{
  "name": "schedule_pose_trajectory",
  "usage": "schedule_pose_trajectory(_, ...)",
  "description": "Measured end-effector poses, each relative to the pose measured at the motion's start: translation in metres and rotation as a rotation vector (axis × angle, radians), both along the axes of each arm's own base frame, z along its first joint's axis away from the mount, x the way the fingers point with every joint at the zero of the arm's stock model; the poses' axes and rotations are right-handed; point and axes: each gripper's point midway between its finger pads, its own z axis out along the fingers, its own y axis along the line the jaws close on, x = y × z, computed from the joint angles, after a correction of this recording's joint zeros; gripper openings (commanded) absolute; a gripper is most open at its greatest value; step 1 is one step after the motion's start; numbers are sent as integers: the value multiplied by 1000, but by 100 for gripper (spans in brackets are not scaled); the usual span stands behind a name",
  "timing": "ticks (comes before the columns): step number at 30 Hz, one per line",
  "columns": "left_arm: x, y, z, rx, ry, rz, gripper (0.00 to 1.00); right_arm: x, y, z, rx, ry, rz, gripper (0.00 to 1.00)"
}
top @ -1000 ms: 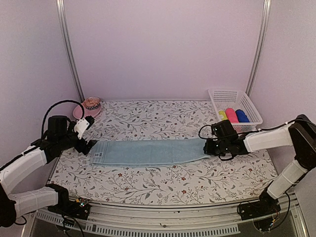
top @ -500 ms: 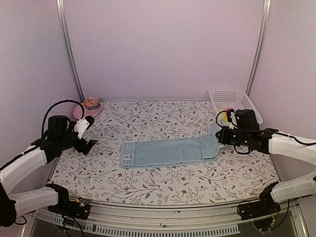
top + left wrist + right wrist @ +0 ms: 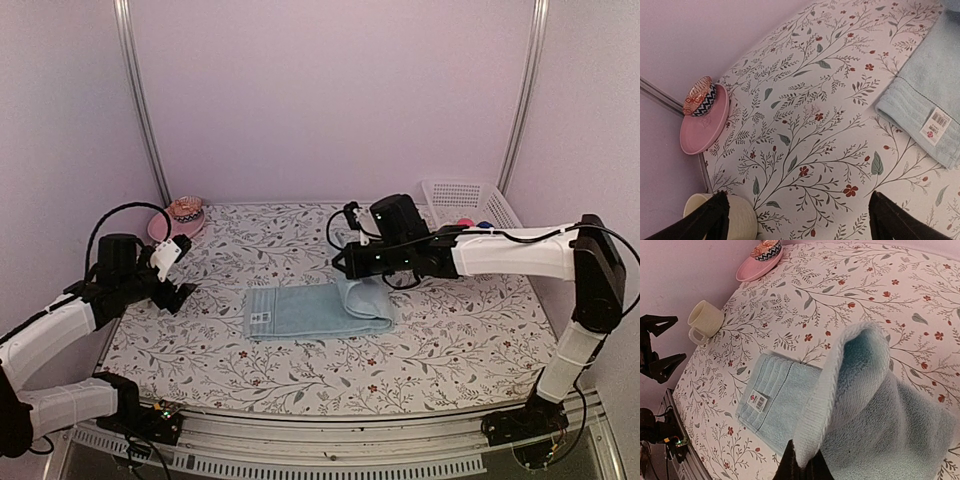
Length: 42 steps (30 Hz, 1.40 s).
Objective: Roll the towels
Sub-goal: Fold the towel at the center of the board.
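A pale aqua towel (image 3: 298,311) lies flat on the flowered table, its labelled end to the left. Its right end is lifted and curled leftward over itself into a loose fold (image 3: 368,300). My right gripper (image 3: 348,272) hangs above that fold. In the right wrist view the right gripper (image 3: 802,467) is shut on the plain end of the towel (image 3: 850,390), which drapes up from the flat part (image 3: 775,400). My left gripper (image 3: 183,293) stands open left of the towel, apart from it. In its own view the left gripper (image 3: 800,220) holds nothing, and the towel (image 3: 930,90) lies at the right edge.
A pink plate (image 3: 180,215) with a patterned bowl on it sits at the back left corner. A cream mug (image 3: 705,320) stands near my left gripper. A white basket (image 3: 455,192) at the back right shows bits of pink and blue behind my right arm.
My right gripper pulled the towel to the right, then carried its right end up and far to the left, doubling it over. The left arm has not moved.
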Motion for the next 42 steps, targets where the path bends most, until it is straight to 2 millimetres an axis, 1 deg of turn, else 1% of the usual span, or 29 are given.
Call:
schedule_pose_trajectory(2,0,0,0,-1,-2,1,97,0,24,-5,1,5,46,2)
schedule_pose_trajectory(5,0,0,0,-1,-2,1,97,-1,52,-16,-3,16,100,2)
schedule_pose_trajectory(7,1,0,0,-2,-2,0,97,-4,66,-24,-7,27,126,2)
schedule_pose_trajectory(10,0,0,0,-2,-2,-1,97,-6,82,-35,-12,42,154,2)
schedule_pose_trajectory(14,0,0,1,-3,-2,-1,97,-6,96,-45,-15,55,175,2)
schedule_pose_trajectory(18,0,0,0,-3,-1,-1,97,-5,104,-51,-14,64,188,2)
schedule_pose_trajectory(23,1,0,-2,-1,7,1,97,-9,109,-47,0,66,212,2)
schedule_pose_trajectory(32,1,0,-3,-1,9,1,97,-17,114,-47,11,82,256,2)
schedule_pose_trajectory(35,1,0,-4,0,11,1,97,-19,119,-48,18,87,274,3)
schedule_pose_trajectory(42,1,1,-6,1,18,2,97,-22,130,-60,14,99,291,3)
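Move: The right hand already holds the towel's free end about 14 cm above the table. The towel's tagged end lies flat some 20 cm to its left and 2 cm back, while the fold's right-hand bend is 12 cm to its right and 1 cm back. Beyond the tagged end the mug stands roughly 48 cm left and 4 cm ahead. From the idle left hand, the tagged end is about 17 cm right, 1 cm ahead and 12 cm below. Keeping its pinch on the towel's free end, the right hand carries it left over the lying layer towards the tagged end, about 13 cm in all, quick at first and then much slower. It sinks some 6 cm on the way, mostly early on, while the wrist turns about 15 degrees counter-clockwise and the fingers stay shut. ##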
